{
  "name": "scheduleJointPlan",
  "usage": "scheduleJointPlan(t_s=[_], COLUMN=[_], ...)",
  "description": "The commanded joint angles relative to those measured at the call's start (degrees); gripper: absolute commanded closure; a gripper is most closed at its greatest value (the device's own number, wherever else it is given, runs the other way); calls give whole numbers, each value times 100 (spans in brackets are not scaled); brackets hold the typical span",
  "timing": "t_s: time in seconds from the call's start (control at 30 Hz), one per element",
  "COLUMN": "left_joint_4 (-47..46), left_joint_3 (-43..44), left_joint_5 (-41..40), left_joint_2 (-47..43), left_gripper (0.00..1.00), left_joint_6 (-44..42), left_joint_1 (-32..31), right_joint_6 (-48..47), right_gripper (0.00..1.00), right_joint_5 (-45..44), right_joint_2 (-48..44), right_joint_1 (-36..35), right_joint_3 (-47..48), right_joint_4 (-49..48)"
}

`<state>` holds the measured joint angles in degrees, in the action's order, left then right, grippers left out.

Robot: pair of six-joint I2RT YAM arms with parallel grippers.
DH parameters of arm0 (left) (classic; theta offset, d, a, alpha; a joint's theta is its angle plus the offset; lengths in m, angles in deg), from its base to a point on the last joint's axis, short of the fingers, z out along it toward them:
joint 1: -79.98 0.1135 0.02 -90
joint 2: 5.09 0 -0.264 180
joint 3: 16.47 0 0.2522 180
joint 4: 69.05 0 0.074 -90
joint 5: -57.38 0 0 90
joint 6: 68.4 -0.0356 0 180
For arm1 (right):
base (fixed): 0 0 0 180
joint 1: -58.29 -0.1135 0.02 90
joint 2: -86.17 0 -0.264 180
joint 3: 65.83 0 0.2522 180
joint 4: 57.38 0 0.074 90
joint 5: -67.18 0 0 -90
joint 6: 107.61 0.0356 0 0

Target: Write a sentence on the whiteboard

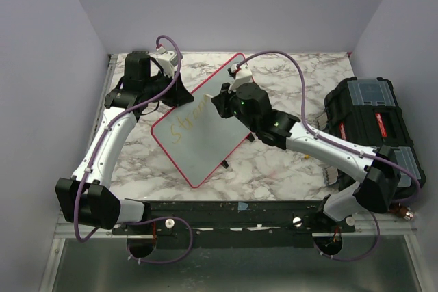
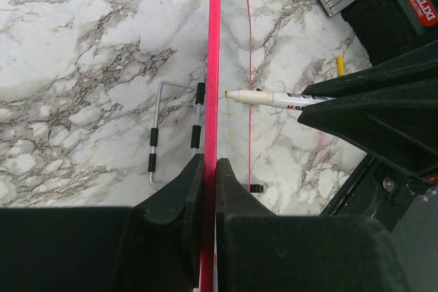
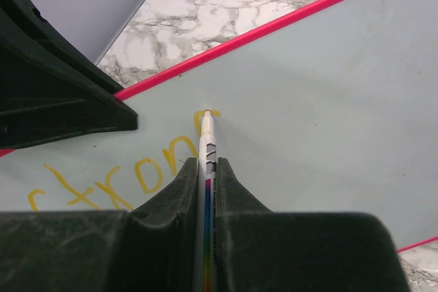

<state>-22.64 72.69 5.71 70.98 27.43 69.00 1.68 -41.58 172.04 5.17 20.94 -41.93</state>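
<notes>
The whiteboard (image 1: 205,148), pale with a red-pink rim, stands tilted up off the marble table. My left gripper (image 1: 179,95) is shut on its rim (image 2: 213,66), which runs edge-on between the fingers (image 2: 195,182). Shut on a white marker (image 3: 207,152), my right gripper (image 1: 220,104) holds the tip against the board face (image 3: 328,114). The sentence (image 3: 123,186) shows as yellow handwritten letters, roughly "stron", and the tip rests on the curl of one more letter. The same writing (image 1: 188,122) runs diagonally in the top view.
A black toolbox (image 1: 373,124) with a red label sits at the right side of the table. A bent wire stand with black foam sleeves (image 2: 154,148) lies on the marble behind the board. A small yellow piece (image 2: 340,65) lies near the toolbox.
</notes>
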Motion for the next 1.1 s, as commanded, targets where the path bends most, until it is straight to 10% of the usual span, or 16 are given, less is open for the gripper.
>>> scheduleJointPlan(t_s=[0.0, 1.07], left_joint_4=[23, 16], left_joint_3=[-51, -60], left_joint_5=[72, 26], left_joint_2=[-119, -154], left_gripper=[100, 100], left_joint_6=[-228, -242], left_joint_1=[-115, -124], right_joint_6=[-26, 446], right_gripper=[99, 99], right_joint_5=[28, 606], right_joint_2=[108, -243], right_joint_1=[29, 26], right_joint_3=[-116, -975], right_joint_4=[103, 435])
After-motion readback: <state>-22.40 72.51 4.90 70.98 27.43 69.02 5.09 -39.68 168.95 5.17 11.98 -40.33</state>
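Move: Just right and below the right hand's marker tip is bare whiteboard, the spot where the g's tail will end: about 2 cm ahead of that hand, 1 cm left and 7 cm down. The g's loop lies some 4 cm ahead, 3 cm left and 2 cm below the hand, the n 2 cm ahead, 5 cm left and 3 cm below. From the left hand that spot is about 2 cm ahead, 9 cm right and 7 cm down. Drawing the tail of the g, the right hand goes mostly down by about 5.5 cm, with some 2 cm back and a little to its right, following the board's slope away from the loop. Its wrist tips some 5 degrees downward, the fingers keep their hold on the marker, and the tip stays on the board, while the left hand still pinches the board's red rim. ##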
